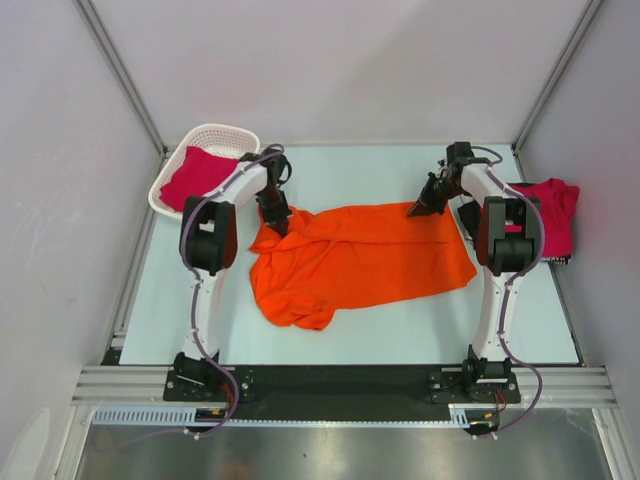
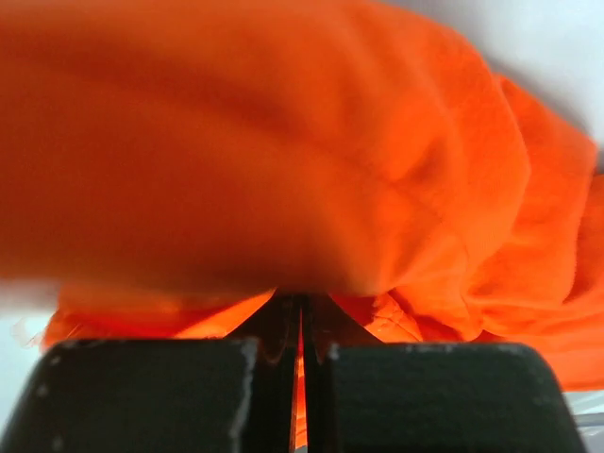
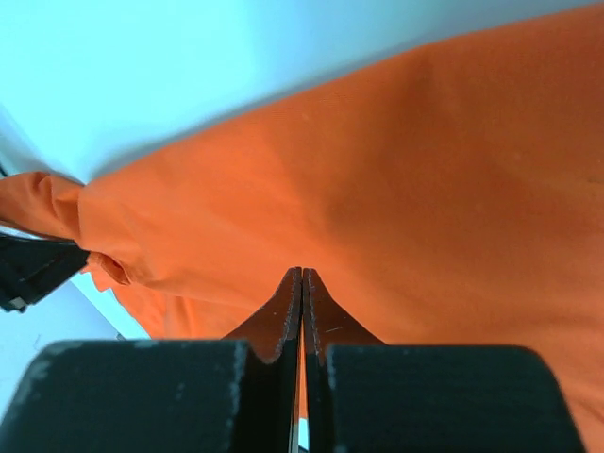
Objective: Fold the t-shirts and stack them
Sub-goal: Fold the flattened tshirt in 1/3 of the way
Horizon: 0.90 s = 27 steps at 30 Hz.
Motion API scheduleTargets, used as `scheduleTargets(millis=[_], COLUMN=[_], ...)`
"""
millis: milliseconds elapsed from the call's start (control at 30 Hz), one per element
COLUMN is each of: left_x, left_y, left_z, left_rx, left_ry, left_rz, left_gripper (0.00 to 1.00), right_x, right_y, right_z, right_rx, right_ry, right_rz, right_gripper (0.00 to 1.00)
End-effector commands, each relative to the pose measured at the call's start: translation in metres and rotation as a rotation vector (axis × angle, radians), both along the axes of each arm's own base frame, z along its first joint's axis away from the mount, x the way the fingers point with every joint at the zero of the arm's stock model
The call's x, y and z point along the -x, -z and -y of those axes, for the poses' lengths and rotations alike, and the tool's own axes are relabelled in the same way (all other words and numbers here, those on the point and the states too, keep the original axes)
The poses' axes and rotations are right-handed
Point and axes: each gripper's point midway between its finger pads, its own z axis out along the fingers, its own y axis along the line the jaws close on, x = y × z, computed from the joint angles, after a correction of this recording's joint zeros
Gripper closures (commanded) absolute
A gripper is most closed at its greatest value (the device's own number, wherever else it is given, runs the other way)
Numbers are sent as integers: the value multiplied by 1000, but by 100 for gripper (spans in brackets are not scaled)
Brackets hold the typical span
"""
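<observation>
The orange t-shirt lies spread and wrinkled across the middle of the table, its near left part bunched. My left gripper is shut on its far left corner, and orange cloth drapes over the closed fingertips, with the left gripper pinching a fold. At the shirt's far right edge my right gripper is shut too. In the right wrist view the right gripper is over the flat orange cloth. One crimson t-shirt lies in the basket. Another crimson t-shirt sits crumpled at the right.
The white lattice basket stands at the far left corner of the table, behind my left arm. The pale table is walled on three sides by grey panels. A black rail runs along the near edge between the arm bases.
</observation>
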Motion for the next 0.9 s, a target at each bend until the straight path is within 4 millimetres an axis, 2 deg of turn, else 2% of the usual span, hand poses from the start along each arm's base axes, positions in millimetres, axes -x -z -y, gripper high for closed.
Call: scheduleTargets(millis=[0, 67, 167, 200, 333, 400, 533, 600, 700, 800, 833, 867], left_x=[-1, 7, 21, 25, 48, 53, 72, 72, 51, 18, 10, 1], left_y=[-12, -8, -17, -27, -41, -48, -60, -70, -95, -123, -125, -124], left_z=[26, 30, 35, 38, 33, 27, 21, 16, 9, 10, 6, 3], left_rx=[52, 61, 49, 44, 10, -23, -26, -48, -81, -76, -96, -95], left_ry=[110, 127, 178, 191, 208, 207, 208, 194, 147, 106, 84, 68], left_rz=[35, 11, 3, 17, 4, -1, -48, -18, 107, 264, 294, 313], left_gripper=[100, 100, 100, 100, 100, 100, 100, 100, 100, 67, 34, 21], right_x=[-11, -8, -6, -5, -3, -2, -3, -5, -11, -21, -26, -29], right_y=[-29, -26, -23, -21, -13, -9, -8, -12, -24, -39, -43, -44], right_z=[1, 1, 1, 1, 1, 1, 2, 4, 10, 21, 23, 29], right_rx=[-27, -26, -25, -26, -25, -28, -18, -5, 31, 73, 83, 115], right_ry=[-18, -21, -28, -30, -28, -28, -29, -29, -22, 3, 10, 24], right_rz=[68, 55, 44, 40, 18, 7, 3, 16, 62, 137, 167, 186], right_gripper=[100, 100, 100, 100, 100, 100, 100, 100, 100, 97, 92, 86])
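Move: The folded-over flap's left end lies right at the left fingertips, its middle about 1 cm ahead and 2 cm left, practically at their height. The t-shirt's bunched near edge is some 20 cm back and 4 cm right of the left hand; the basket's middle is about 18 cm ahead and 21 cm left. From the right hand, that left end is roughly 32 cm left, 5 cm back and slightly below. Keep the left gripper shut and low against the flap's left end; slide it about 3 cm right, then sweep it back towards the base by some 6 cm, turning slightly clockwise, to smooth the flap. Let it start rising during the sweep, lift clear by about 8 cm, ease forward and a little left, and open the fingers about halfway at the end. ##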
